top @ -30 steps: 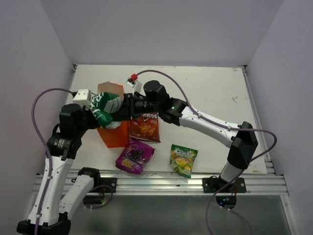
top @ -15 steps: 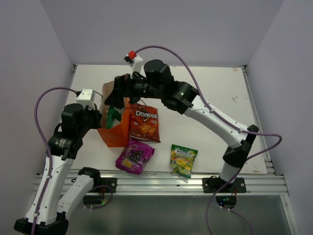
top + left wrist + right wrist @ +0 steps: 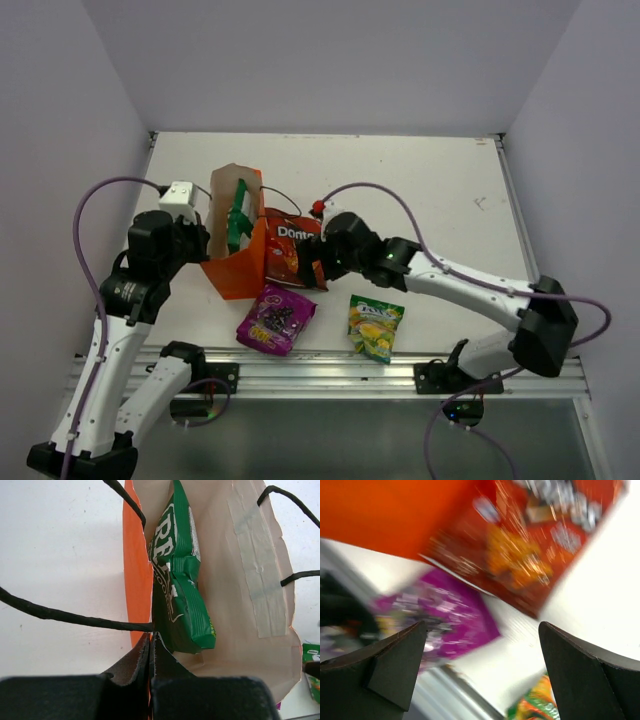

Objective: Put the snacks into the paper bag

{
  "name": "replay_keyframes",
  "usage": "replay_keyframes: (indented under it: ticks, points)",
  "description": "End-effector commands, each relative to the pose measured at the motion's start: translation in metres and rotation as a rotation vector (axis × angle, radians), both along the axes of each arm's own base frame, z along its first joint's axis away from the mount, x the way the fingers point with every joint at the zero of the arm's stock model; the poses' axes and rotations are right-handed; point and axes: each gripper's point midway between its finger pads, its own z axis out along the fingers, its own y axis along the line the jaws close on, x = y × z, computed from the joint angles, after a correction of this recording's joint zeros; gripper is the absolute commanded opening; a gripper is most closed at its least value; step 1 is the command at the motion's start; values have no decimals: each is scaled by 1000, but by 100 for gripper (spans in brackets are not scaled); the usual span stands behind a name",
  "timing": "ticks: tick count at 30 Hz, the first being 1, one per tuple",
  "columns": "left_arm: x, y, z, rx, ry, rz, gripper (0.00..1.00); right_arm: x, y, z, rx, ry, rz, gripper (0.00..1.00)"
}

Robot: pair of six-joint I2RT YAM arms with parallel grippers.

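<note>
The orange paper bag (image 3: 236, 272) stands upright with the green-and-white chip bag (image 3: 237, 213) inside it, leaning on the pale inner wall (image 3: 250, 575). My left gripper (image 3: 151, 639) is shut on the bag's near rim, beside a dark cord handle (image 3: 75, 617). The red Doritos bag (image 3: 292, 255) lies right of the paper bag, the purple packet (image 3: 275, 318) and the yellow-green packet (image 3: 375, 326) nearer the front edge. My right gripper (image 3: 314, 268) hovers open and empty over the Doritos bag's lower edge; its blurred view shows Doritos (image 3: 530, 545) and purple packet (image 3: 440, 615).
The white table (image 3: 430, 190) ends at a metal rail (image 3: 330, 370) along the front. Purple cables loop from both arms. Walls close in on the left, back and right.
My right gripper opened, left the green-and-white chip bag in the paper bag, then swung down and right to the Doritos bag. The left gripper kept its hold on the rim.
</note>
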Motion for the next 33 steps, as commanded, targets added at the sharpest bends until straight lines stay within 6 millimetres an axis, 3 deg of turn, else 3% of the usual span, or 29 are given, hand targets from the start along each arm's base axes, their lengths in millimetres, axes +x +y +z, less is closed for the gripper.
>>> replay_keyframes:
  ticks: [1,3,6,8,9,13,15,21,26,27,29,33]
  points:
    - [3,-6,6,3,-22,-35,0,27,-10,-79,-98,46,-120,99]
    - [1,-6,6,3,-17,-39,0,31,-10,-106,-125,78,-126,99]
    - [-3,-6,11,4,-22,-41,0,45,-3,-126,-126,103,-128,99]
    - [-5,-5,14,2,-30,-42,0,56,6,-126,-104,100,-121,99]
    - [-6,-5,13,4,-25,-43,0,58,8,-136,-118,115,-117,99]
    - [-11,-3,14,9,-20,-38,0,71,27,-129,-61,111,-105,99]
    - [-13,-1,15,14,-23,-32,0,72,33,-130,-52,118,-94,99]
    - [-12,4,22,31,-30,-16,0,67,37,-169,-114,197,-69,99]
    - [-11,3,29,30,-44,-19,0,58,27,-191,-177,243,-69,96]
    - [-10,3,30,29,-46,-20,0,56,24,-196,-197,255,-68,90]
    - [-9,3,32,31,-52,-21,0,51,15,-203,-234,263,-60,69]
    - [-8,2,31,30,-53,-26,0,44,4,-201,-254,264,-60,8]
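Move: The red Doritos bag's middle is about 8 cm ahead of the open right hand, 6 cm to its left and 20 cm below. At much the same depth, the purple packet lies 8 cm back and 10 cm left, the yellow-green packet 9 cm back and 12 cm right. The paper bag stands 8 cm ahead, 17 cm left. From the left hand, the Doritos are some 6 cm ahead, 16 cm right, 22 cm down. Right hand drops some 17 cm, then reaches about 6 cm forward and shuts on the Doritos bag's right side. ##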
